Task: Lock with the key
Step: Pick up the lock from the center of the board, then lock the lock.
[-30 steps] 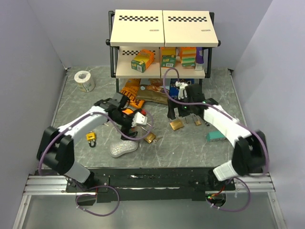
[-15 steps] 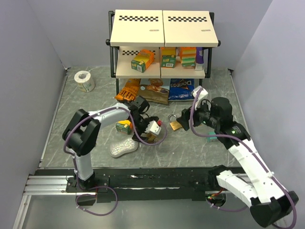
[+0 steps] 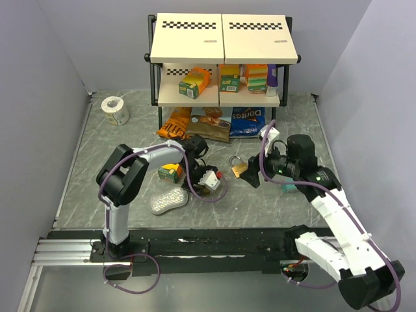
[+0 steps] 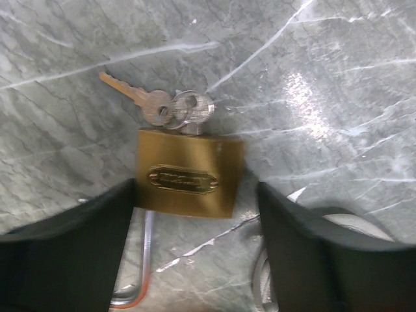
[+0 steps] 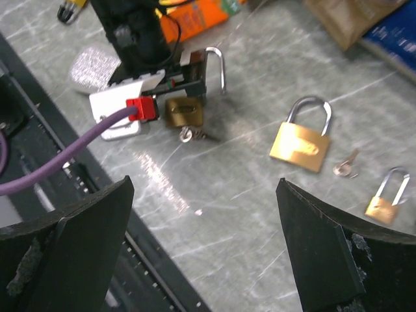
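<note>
A small brass padlock (image 4: pixel 188 179) lies on the grey marble table, a bunch of keys (image 4: pixel 170 110) at its keyhole end and its silver shackle (image 4: pixel 146 260) swung open. My left gripper (image 4: pixel 195 260) is open and straddles the lock's body without clamping it. It also shows in the top view (image 3: pixel 203 178). The right wrist view shows the same padlock (image 5: pixel 184 112) under the left fingers. My right gripper (image 5: pixel 201 260) is open and empty above the table. It shows in the top view (image 3: pixel 255 175), near a larger brass padlock (image 3: pixel 238 168).
A larger padlock (image 5: pixel 300 146), a loose key (image 5: pixel 344 168) and a small padlock (image 5: pixel 383 201) lie to the right. An orange box (image 3: pixel 170 172), a silver packet (image 3: pixel 168 203), a teal item (image 3: pixel 292 188), snack bags (image 3: pixel 247 120), a tape roll (image 3: pixel 116 109) and a shelf rack (image 3: pixel 221 65) stand around.
My left gripper has moved right and toward the near edge, over the small padlock with the keys. My right arm has risen, its gripper still near the larger padlock.
</note>
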You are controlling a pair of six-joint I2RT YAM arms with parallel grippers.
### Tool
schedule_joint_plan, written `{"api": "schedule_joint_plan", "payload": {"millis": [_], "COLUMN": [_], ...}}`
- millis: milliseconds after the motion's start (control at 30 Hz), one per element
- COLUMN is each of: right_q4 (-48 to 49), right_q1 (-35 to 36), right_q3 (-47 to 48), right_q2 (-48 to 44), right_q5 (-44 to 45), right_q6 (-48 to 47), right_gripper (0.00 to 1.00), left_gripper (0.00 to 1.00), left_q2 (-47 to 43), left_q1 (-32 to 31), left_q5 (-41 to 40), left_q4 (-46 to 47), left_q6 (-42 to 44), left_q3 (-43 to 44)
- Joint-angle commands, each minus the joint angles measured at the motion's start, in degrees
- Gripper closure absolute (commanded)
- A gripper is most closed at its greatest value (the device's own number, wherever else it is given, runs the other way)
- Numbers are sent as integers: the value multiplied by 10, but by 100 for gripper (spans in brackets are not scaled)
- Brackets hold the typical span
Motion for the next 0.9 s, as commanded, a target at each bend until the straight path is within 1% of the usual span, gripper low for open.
{"api": "schedule_joint_plan", "payload": {"millis": [0,33,67,100,133,200,233,267,300,333,400,467,500,600,733,867], "right_q4": [-31,-35,-39,-47,-50,-61,-65,-68,-75,-77,-77,-78,-79,-72,-37,8], "right_q1": [-21,-31,-39,-46,-60,-76,-96,-107,-118,-138,-149,-156,-156,-154,-145,-120], "right_q3": [36,38,43,45,45,45,45,38,34,25,18,17,18,22,18,18], "right_q2": [24,29,35,45,50,67,73,86,91,97,116,137,142,164,179,184], "right_q5": [-56,-59,-71,-77,-81,-106,-113,-126,-153,-165,-184,-203,-232,-279,-308,-331], "right_q6": [7,11,18,21,33,36,44,44,43,43,49,45,42,25,63,94], "right_gripper": [1,1,1,1,1,1,1,1,1,1,1,1,1,2,4,5], "left_gripper": [30,33,40,43,51,60,70,74,79,90,99,99,99,99,99,99], "left_q2": [29,30,32,31,25,19,10,3,-4,-18,-36,-69,-81,-132,-207,-259], "left_q1": [-7,-7,-7,-7,-7,-7,-8,-8,-8,-8,-8,-10,-11,-21,-40,-66], "left_q5": [-2,-3,-1,1,10,23,38,45,53,62,71,76,75,61,34,12], "left_q4": [-21,-18,-17,-14,-3,6,17,24,34,42,64,85,94,130,179,218], "left_q6": [37,32,29,26,14,-15,-29,-45,-79,-94,-127,-142,-155,-168,-188,-212], "left_q3": [17,17,18,19,20,28,32,40,44,46,45,37,32,11,-19,-37]}}
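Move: The lock with its keys lies practically at the left hand's point, between its still open fingers. From that hand, the larger loose padlock lies about 12 cm right and 7 farther out, the white brush some 12 cm left and 5 back, the orange box roughly 10 left and 9 ahead. From the raised right hand the keyed lock lies about 16 cm left, 3 ahead and 22 below. Left fingers pinch the lock and lift it about 13 cm, veering right; right hand tips down, sinking 4 cm. ##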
